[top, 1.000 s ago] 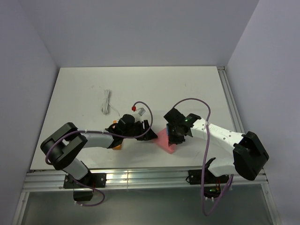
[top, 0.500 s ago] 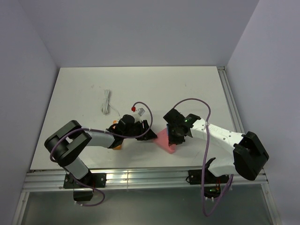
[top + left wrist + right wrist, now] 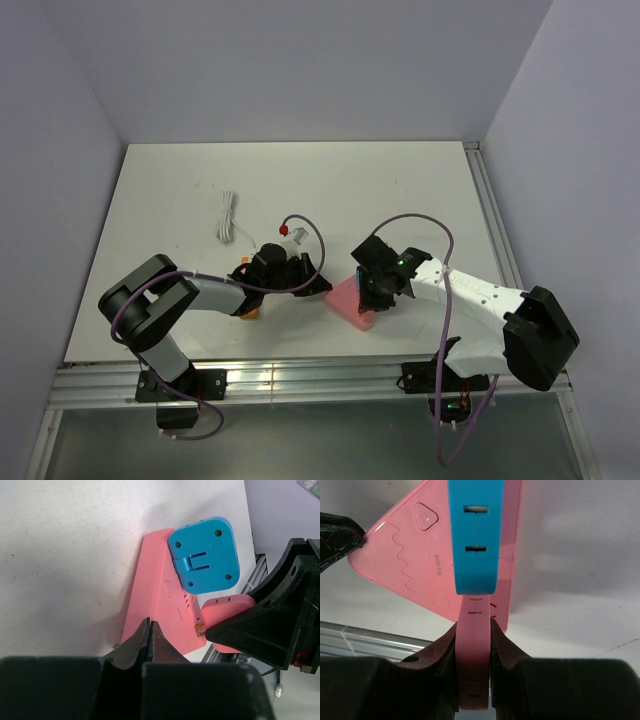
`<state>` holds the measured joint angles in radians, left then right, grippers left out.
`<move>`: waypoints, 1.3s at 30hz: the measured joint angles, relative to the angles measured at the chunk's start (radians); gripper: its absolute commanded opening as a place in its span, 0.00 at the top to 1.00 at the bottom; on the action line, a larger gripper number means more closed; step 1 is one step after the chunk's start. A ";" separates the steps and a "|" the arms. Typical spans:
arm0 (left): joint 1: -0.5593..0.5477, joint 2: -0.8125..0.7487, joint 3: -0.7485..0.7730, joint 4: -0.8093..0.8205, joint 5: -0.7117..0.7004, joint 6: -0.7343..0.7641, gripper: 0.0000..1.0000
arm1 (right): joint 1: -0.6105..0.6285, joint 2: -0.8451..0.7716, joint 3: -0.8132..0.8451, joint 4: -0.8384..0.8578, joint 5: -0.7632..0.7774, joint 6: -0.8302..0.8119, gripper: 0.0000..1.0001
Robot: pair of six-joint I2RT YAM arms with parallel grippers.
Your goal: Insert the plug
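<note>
The plug (image 3: 202, 555), bright blue and rounded-square, sits flat against one side of the pink triangular socket block (image 3: 160, 595); the right wrist view shows the plug (image 3: 476, 535) edge-on above the block (image 3: 415, 550). My right gripper (image 3: 474, 625) is shut on a pink square plug (image 3: 475, 650) just below the blue one. That pink plug (image 3: 227, 607) shows its metal prongs (image 3: 200, 629) right at the block's side. My left gripper (image 3: 149, 622) is shut and empty, its tips at the block's opposite edge. From above, both grippers flank the block (image 3: 350, 298).
A white cable (image 3: 228, 218) lies at the middle left of the table. A small red-tipped piece (image 3: 285, 229) sits behind the left gripper. The metal rail (image 3: 300, 375) runs along the table's near edge, close to the block.
My left gripper's jaws have gone from partly open to shut. The right gripper with the pink square plug has shifted slightly toward the near edge.
</note>
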<state>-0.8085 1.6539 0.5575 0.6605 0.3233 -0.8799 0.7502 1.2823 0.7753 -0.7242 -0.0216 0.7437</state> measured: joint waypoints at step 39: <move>-0.069 -0.154 -0.047 -0.261 -0.130 0.072 0.32 | -0.004 -0.032 -0.077 0.177 -0.071 0.050 1.00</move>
<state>-0.8772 1.4994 0.5106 0.3992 0.1932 -0.8078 0.7460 1.2499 0.6987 -0.5468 -0.0929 0.7933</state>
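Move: Lying under the right hand's held pink plug is the pink socket block: its middle is about 4 cm left, 2 cm ahead and 4 cm down, with its free end slots just below the prongs, some 1 cm ahead, 1 cm left and 3 cm down. The blue plug stands about 6 cm ahead and 2 cm left. From the shut left fingers at the block's left corner, the block's middle is roughly 5 cm right, 3 cm back and 2 cm lower. Keeping its pinch on the pink plug, the right hand shifts about 2.5 cm left, edging forward late, and swings its fingertips leftward by some 10 degrees with the prongs kept at the block's end slots. The left fingers, shut against the corner, first bear forward under a centimetre, then spring wide open as the hand draws back and left about 4 cm, sinking and rolling slightly. ##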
